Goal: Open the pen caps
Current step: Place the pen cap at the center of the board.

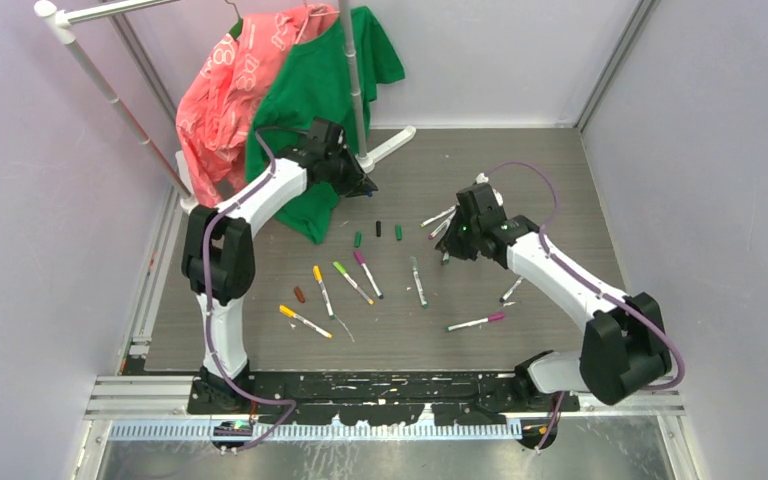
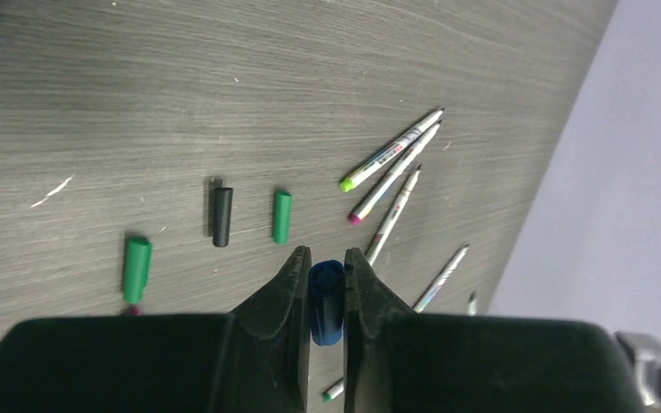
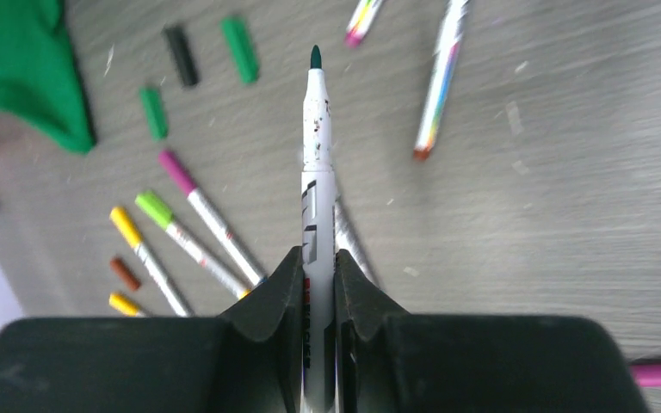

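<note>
In the left wrist view my left gripper [image 2: 327,256] is shut on a dark blue pen cap [image 2: 327,301], held above the table. My right gripper [image 3: 318,254] is shut on a white pen [image 3: 317,155] whose bare dark green tip points away from the camera. From above, the left gripper [image 1: 365,185] hovers at the back by the shirts and the right gripper [image 1: 450,250] is mid-table. Two loose green caps [image 1: 398,232] [image 1: 357,239], a black cap [image 1: 378,228] and a brown cap [image 1: 299,294] lie on the table. Capped pens in orange [image 1: 305,322], yellow [image 1: 322,291], light green [image 1: 352,282] and magenta [image 1: 367,273] lie front left.
More pens lie around the right arm: one at the middle [image 1: 418,281], one with a magenta end [image 1: 476,322] and a small group [image 1: 438,216] behind the right gripper. A rack with a pink shirt [image 1: 230,90] and a green shirt [image 1: 310,100] stands at the back left, its foot [image 1: 388,148] on the table.
</note>
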`<state>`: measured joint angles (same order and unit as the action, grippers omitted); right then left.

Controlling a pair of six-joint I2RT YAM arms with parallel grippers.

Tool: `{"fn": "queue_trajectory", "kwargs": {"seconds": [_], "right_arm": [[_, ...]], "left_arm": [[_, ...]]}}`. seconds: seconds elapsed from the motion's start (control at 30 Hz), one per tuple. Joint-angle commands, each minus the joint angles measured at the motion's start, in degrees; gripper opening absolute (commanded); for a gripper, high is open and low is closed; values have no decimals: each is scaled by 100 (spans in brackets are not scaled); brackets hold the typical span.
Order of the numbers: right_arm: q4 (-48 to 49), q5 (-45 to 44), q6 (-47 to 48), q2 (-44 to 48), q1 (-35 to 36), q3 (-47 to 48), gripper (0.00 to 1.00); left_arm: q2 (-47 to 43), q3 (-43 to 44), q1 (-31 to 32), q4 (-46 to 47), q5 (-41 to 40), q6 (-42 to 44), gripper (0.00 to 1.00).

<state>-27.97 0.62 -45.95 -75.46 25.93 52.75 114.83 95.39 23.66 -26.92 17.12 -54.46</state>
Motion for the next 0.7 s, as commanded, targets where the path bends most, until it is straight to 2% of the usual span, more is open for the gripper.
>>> {"fn": "queue_trajectory", "kwargs": {"seconds": [0.0, 0.23, 0.47, 0.67], "right_arm": [[-444, -974, 274, -592, -256, 586, 1], [-692, -1827, 425, -1571, -341, 1134, 1], [-799, -2291, 483, -2203, -424, 1408, 2], [-788, -2360, 521, -2699, -462, 1636, 8]], "left_arm": [[393, 836, 237, -1743, -815, 1187, 3], [899, 1385, 450, -2667, -1486, 1564, 9], [1139, 1476, 474, -2799, -1669, 1644, 12], [1325, 1617, 477, -2846, -1669, 1675, 16]]}}
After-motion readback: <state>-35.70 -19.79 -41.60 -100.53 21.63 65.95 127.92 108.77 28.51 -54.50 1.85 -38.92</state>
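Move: The bare spot for the blue cap the left hand holds lies about 5 cm back, 3 cm left and 12 cm below, with the near green cap 2 cm behind that spot and the black cap 4 cm back and 2 cm right of the hand. The right hand's uncapped pen is bound for clear table 5 cm ahead, 8 cm right and 10 cm below; the brown-ended pen lies 4 cm left of that place. The left hand sinks about 9 cm while drawing back and a little left, its wrist swinging some 30 degrees so the fingers point nearly straight down, bringing the blue cap close beside the green one as its grip just begins to ease. Meanwhile the right hand, pen still pinched, goes down, right and forward, tilting as it comes low beside the brown-ended pen. ##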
